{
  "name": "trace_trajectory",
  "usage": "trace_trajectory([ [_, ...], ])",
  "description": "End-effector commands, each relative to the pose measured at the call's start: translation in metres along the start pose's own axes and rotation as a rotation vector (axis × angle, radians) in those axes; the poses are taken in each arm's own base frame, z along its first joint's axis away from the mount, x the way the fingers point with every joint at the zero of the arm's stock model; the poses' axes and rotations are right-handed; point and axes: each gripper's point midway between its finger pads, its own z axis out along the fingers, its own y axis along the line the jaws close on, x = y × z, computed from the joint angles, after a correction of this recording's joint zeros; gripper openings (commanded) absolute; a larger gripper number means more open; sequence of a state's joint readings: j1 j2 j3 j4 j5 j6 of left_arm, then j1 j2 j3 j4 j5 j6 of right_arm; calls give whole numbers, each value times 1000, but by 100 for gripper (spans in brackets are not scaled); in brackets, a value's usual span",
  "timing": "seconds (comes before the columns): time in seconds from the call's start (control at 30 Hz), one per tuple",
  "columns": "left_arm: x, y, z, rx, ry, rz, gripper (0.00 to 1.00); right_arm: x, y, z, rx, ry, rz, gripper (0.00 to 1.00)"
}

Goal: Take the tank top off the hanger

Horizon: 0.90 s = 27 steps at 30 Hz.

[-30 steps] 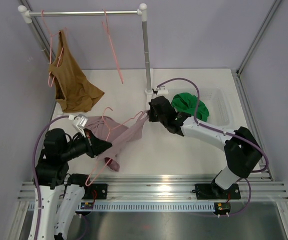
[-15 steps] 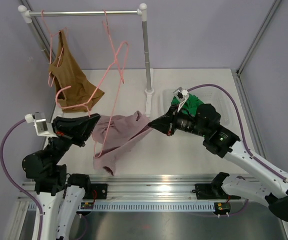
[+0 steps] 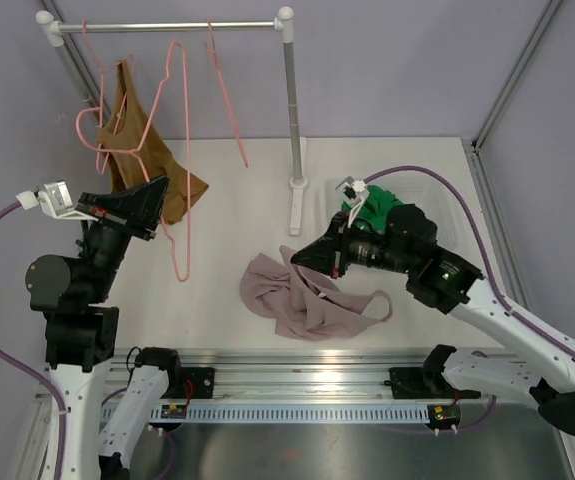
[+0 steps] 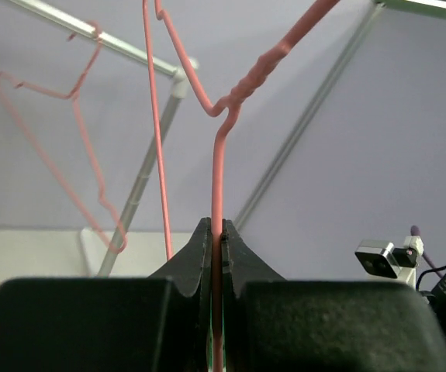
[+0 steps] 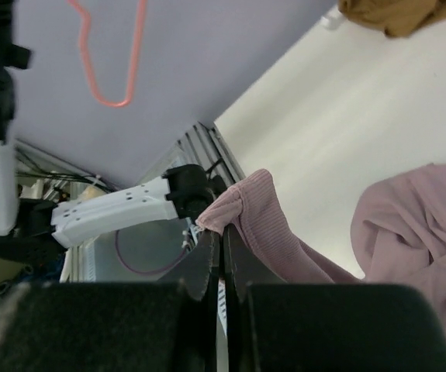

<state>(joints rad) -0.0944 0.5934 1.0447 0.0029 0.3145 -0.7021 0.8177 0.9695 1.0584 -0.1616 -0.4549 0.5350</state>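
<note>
The pink tank top [image 3: 307, 300] lies crumpled on the table, off the hanger. My right gripper [image 3: 304, 258] is shut on a fold of its edge at the upper left of the heap. In the right wrist view the ribbed pink fabric [image 5: 246, 198] is pinched at the fingertips of the right gripper [image 5: 223, 232]. My left gripper [image 3: 154, 200] is shut on the bare pink wire hanger [image 3: 179, 275] and holds it high at the left, near the rack. In the left wrist view the hanger wire [image 4: 217, 178] runs up between the closed jaws of the left gripper [image 4: 216, 225].
A rack [image 3: 292, 100] stands at the back with a brown tank top [image 3: 142, 170] on a hanger and a second empty pink hanger [image 3: 225, 100]. A clear bin [image 3: 437, 215] at the right holds a green garment [image 3: 377, 210].
My left gripper has risen and moved left with the hanger, which came free of the tank top. The tank top dropped onto the table's middle, still held by my right gripper.
</note>
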Motion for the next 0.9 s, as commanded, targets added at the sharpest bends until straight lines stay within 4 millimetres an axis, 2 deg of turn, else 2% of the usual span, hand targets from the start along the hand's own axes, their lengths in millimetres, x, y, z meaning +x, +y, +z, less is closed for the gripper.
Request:
trace_trajectory([
  [0.0,8,29,-24,-202,61,68,0,21,-31,23,167,8,11,0],
  [0.03,23,41,-31,-255,123,57,0,26,-54,33,267,5,15,0],
  [0.1,36,54,-35,-311,190,64,0,38,-70,45,338,21,29,0],
  [0.13,49,63,-41,-349,250,58,0,51,-92,55,440,32,32,0],
  [0.17,54,66,-41,-358,277,62,0,58,-99,60,484,32,45,0],
  [0.2,61,74,-41,-382,318,68,0,61,-115,60,575,5,39,0],
  [0.23,63,77,-39,-394,327,72,0,79,-121,69,603,37,36,0],
  [0.27,65,81,-37,-402,342,79,0,85,-127,72,624,39,51,5],
  [0.33,68,90,-29,-432,384,86,0,100,-139,78,665,60,65,30],
  [0.37,70,92,-24,-431,404,90,0,104,-141,78,680,70,75,58],
  [0.47,72,92,-2,-409,465,71,0,92,-143,71,717,37,54,71],
  [0.5,71,92,4,-404,471,68,0,84,-144,64,741,12,39,87],
  [0.53,73,97,12,-412,484,65,0,69,-136,56,738,-26,30,99],
  [0.57,61,91,22,-396,463,74,0,63,-134,49,750,-38,8,100],
  [0.6,61,94,25,-406,481,81,0,56,-135,39,774,-56,-4,99],
  [0.63,57,93,31,-403,487,87,0,44,-126,28,758,-89,-10,100],
  [0.67,51,95,46,-399,494,92,0,41,-122,22,752,-98,-24,100],
  [0.7,50,95,50,-400,509,95,0,36,-115,12,728,-120,-24,99],
  [0.77,43,97,71,-385,509,96,0,39,-113,3,708,-130,-25,99],
  [0.8,43,101,77,-395,520,93,0,34,-106,-4,682,-156,-15,100],
  [0.87,38,104,90,-403,522,98,0,35,-103,-10,668,-161,-10,99],
])
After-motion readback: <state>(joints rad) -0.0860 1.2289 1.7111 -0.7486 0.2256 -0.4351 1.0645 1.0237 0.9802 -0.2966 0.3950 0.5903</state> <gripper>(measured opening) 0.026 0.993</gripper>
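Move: The left hand, holding an empty pink hanger, has the open stretch of rail roughly 32 cm straight ahead at about its own height. An empty hanger hangs around 30 cm ahead, 7 cm to the right and 10 cm lower, while the brown tank top is 27 cm ahead, 9 cm left and 25 cm lower. The right hand grips a strap of the pink tank top, whose heap is about 6 cm ahead, 4 cm right and 30 cm below; the basket lies some 31 cm ahead, 24 cm right and as low. The right hand lowers the strap nearly 20 cm towards the heap, drifting some 5 cm forward and left, opens wide to let go, then backs off empty, up and to the right, turning clockwise. The left keeps its pinch on the hanger, dips about 12 cm while its fingers tip down some 40 degrees, then carries the hanger about 13 cm forward towards the rail, rising again at the end. ##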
